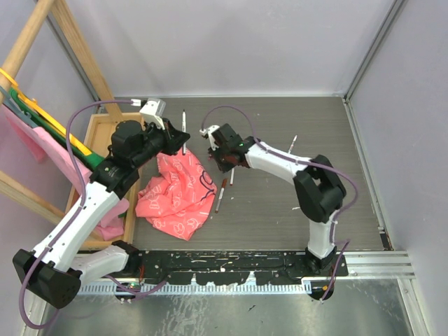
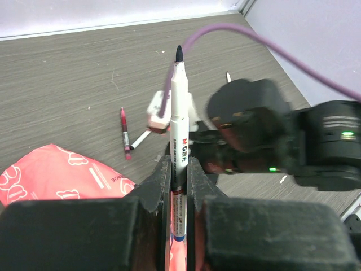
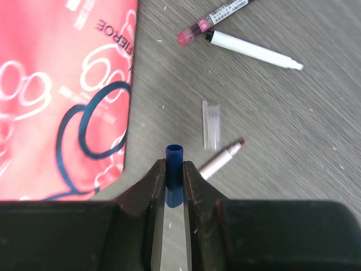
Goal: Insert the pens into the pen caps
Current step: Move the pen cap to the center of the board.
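My left gripper point(image 2: 179, 164) is shut on a white-barrelled pen point(image 2: 179, 107). Its dark tip sticks out ahead of the fingers, towards the back wall. My right gripper point(image 3: 174, 166) is shut on a blue pen cap point(image 3: 174, 154), open end forward, just above the table. From above, the left gripper point(image 1: 175, 140) and right gripper point(image 1: 218, 152) face each other over the table's middle. Beside the blue cap lie a red-tipped pen point(image 3: 221, 160) and a clear cap point(image 3: 211, 124). Further off are a white pen point(image 3: 254, 51) and a red-capped pen point(image 3: 211, 20).
A pink patterned cloth point(image 1: 175, 192) lies crumpled below the left gripper. A wooden tray point(image 1: 91, 143) and a wooden frame hung with cloths stand at the left. Another pen point(image 1: 294, 143) lies at the right, behind the right arm. Grey walls close the back and right.
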`<state>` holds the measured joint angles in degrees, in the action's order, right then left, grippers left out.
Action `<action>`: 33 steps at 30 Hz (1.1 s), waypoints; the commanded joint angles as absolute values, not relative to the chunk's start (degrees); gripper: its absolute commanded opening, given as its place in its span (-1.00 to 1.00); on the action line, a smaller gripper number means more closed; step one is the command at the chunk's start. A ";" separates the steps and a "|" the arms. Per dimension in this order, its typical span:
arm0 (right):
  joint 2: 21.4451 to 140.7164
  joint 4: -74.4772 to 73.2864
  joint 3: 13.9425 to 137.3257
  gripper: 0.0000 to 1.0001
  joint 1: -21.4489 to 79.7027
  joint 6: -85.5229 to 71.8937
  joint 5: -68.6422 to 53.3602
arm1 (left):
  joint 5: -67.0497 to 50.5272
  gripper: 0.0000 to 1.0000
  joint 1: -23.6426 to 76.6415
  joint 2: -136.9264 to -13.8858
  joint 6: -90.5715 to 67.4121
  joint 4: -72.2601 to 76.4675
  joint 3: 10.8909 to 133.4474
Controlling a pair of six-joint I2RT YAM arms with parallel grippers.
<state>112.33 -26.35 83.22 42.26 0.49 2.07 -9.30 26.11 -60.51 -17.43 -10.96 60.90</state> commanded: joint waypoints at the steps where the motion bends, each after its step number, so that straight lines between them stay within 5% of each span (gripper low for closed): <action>1: 100.87 -22.48 78.27 -0.81 42.01 1.33 -0.87 | -10.19 -1.00 25.51 -60.03 -18.00 -6.86 61.17; 13: 89.25 -20.12 62.37 -0.96 42.09 14.61 -6.24 | -9.81 -1.00 24.70 -59.97 -18.03 -7.03 61.26; 21: 81.49 -20.53 52.14 -1.00 42.53 44.30 -18.94 | -9.76 -1.00 24.46 -59.94 -18.06 -7.12 61.24; 33: 85.47 -33.96 54.71 -0.88 45.93 72.29 -21.24 | -9.93 -1.00 24.17 -60.04 -18.22 -7.11 61.17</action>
<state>83.68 -29.08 51.53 43.81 59.18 -20.47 -9.28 24.58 -60.51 -17.61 -10.96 60.90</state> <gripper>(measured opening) 0.213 0.071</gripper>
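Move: The blue pen cap is already pinched in the right hand, some 4 cm above the board. It is bound for the bare patch of board about 14 cm back, 7 cm right and 5 cm below. On the board 5 cm below the right hand, the brown-capped pen lies about 10 cm back and 1 cm left, the red-tipped pen about 1 cm back and 3 cm right. From the left hand, that patch is roughly 8 cm back, 20 cm right and 31 cm down. The blue cap, still held in the right fingers, is first lifted about 5 cm more, then carried back some 13 cm and right about 6 cm, sinking again to roughly its starting height as it passes to the right of the brown-capped pen. On the way back the wrist turns counter-clockwise, about 60 degrees in all; the fingers keep their grip. ##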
